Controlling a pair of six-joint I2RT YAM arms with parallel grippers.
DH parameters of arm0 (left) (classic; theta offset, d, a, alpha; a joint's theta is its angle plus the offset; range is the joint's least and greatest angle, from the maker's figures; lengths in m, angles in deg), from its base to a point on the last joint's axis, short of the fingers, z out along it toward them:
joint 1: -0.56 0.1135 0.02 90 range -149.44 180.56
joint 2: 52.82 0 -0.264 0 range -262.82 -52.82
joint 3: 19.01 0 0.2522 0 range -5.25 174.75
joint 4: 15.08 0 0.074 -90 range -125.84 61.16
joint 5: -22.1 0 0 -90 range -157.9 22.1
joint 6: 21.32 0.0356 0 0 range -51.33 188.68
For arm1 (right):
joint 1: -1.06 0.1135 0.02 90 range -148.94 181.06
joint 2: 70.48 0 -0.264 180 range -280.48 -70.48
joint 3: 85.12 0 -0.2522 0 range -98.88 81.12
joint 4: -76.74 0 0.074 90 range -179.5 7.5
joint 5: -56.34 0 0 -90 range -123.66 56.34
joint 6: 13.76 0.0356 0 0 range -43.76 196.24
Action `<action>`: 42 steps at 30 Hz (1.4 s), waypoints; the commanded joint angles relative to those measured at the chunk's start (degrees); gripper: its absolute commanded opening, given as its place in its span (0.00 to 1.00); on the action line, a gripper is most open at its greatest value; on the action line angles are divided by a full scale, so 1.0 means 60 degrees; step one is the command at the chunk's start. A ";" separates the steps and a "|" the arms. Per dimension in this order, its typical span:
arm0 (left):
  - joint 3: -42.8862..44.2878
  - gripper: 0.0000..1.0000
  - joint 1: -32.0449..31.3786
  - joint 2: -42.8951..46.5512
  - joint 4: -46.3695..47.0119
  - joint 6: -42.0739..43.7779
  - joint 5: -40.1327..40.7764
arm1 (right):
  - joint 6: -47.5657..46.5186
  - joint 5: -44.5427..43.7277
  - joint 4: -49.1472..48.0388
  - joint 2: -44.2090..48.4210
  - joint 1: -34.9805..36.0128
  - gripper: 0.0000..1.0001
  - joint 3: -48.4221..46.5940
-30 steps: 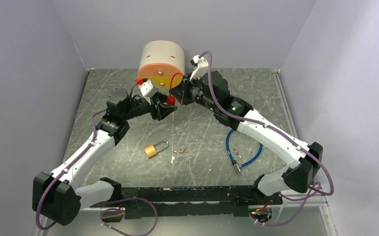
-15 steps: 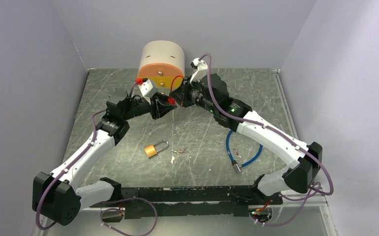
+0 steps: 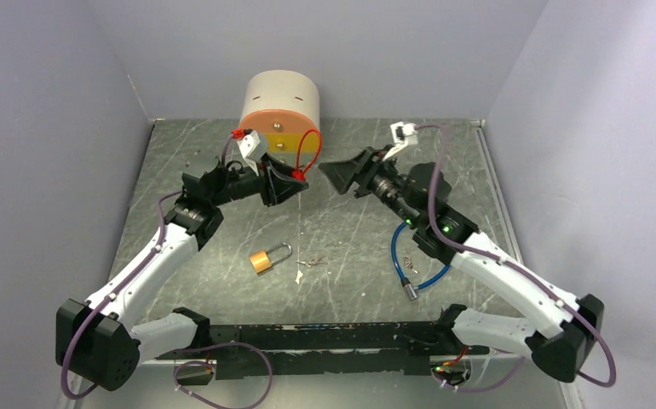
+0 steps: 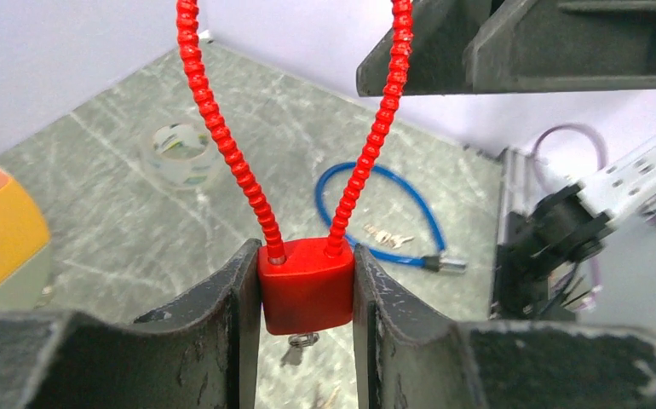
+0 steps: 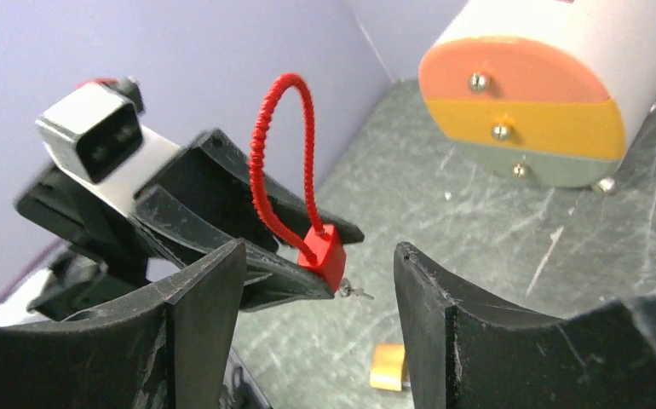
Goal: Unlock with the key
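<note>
A red padlock (image 4: 306,285) with a red ribbed cable shackle (image 4: 222,136) is clamped between my left gripper's (image 4: 306,294) fingers, above the table. It also shows in the top view (image 3: 297,173) and the right wrist view (image 5: 325,253). A small metal key (image 4: 303,341) sticks out of the underside of the lock body and shows in the right wrist view (image 5: 354,291) too. My right gripper (image 3: 331,170) is open and empty, a short way right of the lock and facing it (image 5: 318,251).
A large cylinder (image 3: 280,106) with orange and yellow face stands at the back. A brass padlock (image 3: 263,260) and loose keys (image 3: 312,262) lie mid-table. A blue cable lock (image 3: 418,264) with keys lies to the right. A tape roll (image 4: 178,153) lies on the table.
My right gripper has drawn back to the right, away from the red padlock, and now stands open. The left gripper still holds the lock, shifted slightly.
</note>
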 commanded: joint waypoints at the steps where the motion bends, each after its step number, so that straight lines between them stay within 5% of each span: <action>1: 0.0535 0.02 -0.0046 0.0029 0.1544 -0.1922 -0.0642 | 0.0913 -0.0596 -0.1886 0.0957 -0.0252 0.67 0.0576; 4: 0.0604 0.03 -0.0039 -0.0050 0.2001 -0.2692 -0.1077 | 0.1108 -0.0565 -0.1964 0.0958 -0.0354 0.67 0.0643; 11: 0.0684 0.02 -0.0043 -0.0361 0.4134 -0.4574 -0.2706 | 0.1467 0.2024 -0.1763 -0.0086 -0.0813 0.42 -0.0511; 20: 0.0699 0.03 -0.0043 -0.0708 0.5299 -0.5586 -0.3052 | 0.1432 0.3970 -0.2765 -0.0500 -0.0819 0.42 -0.0761; 30: 0.0718 0.03 -0.0038 -0.0871 0.6105 -0.6041 -0.3733 | 0.1242 0.4181 -0.1863 -0.1334 -0.0820 0.44 -0.1658; 32: 0.0703 0.03 -0.0044 -0.0864 0.6041 -0.6047 -0.3759 | 0.1237 0.4174 -0.1835 -0.1434 -0.0829 0.39 -0.1733; 37: 0.0747 0.02 -0.0047 -0.0701 0.4522 -0.5283 -0.3139 | 0.0969 0.4151 -0.2054 -0.1244 -0.0819 0.00 -0.1598; 42: 0.0889 0.03 -0.0034 -0.0662 0.2132 -0.4831 -0.2889 | -0.0376 0.2946 -0.1859 -0.0478 -0.0804 0.00 -0.1119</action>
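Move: My left hand still holds the red lock's body, cable loop standing up and leaning slightly forward; the forward leg of that loop is some 4 cm above my left fingers and 2 cm ahead. From my empty, open right hand, that leg lies about 6 cm left, 4 cm ahead and 1 cm lower. The lock body is roughly 7 cm left, 2 cm ahead and 5 cm below the right hand; the key sticks out about 3 cm beneath the body. I draw the lock back and up about 6 cm each way with my left hand, keeping its grip and turning some 25 degrees clockwise. My right hand first rises and swings a little right, then comes left about 6 cm towards the loop, turning counter-clockwise and narrowing its fingers, and finally shuts them on the forward cable leg just above the body. ##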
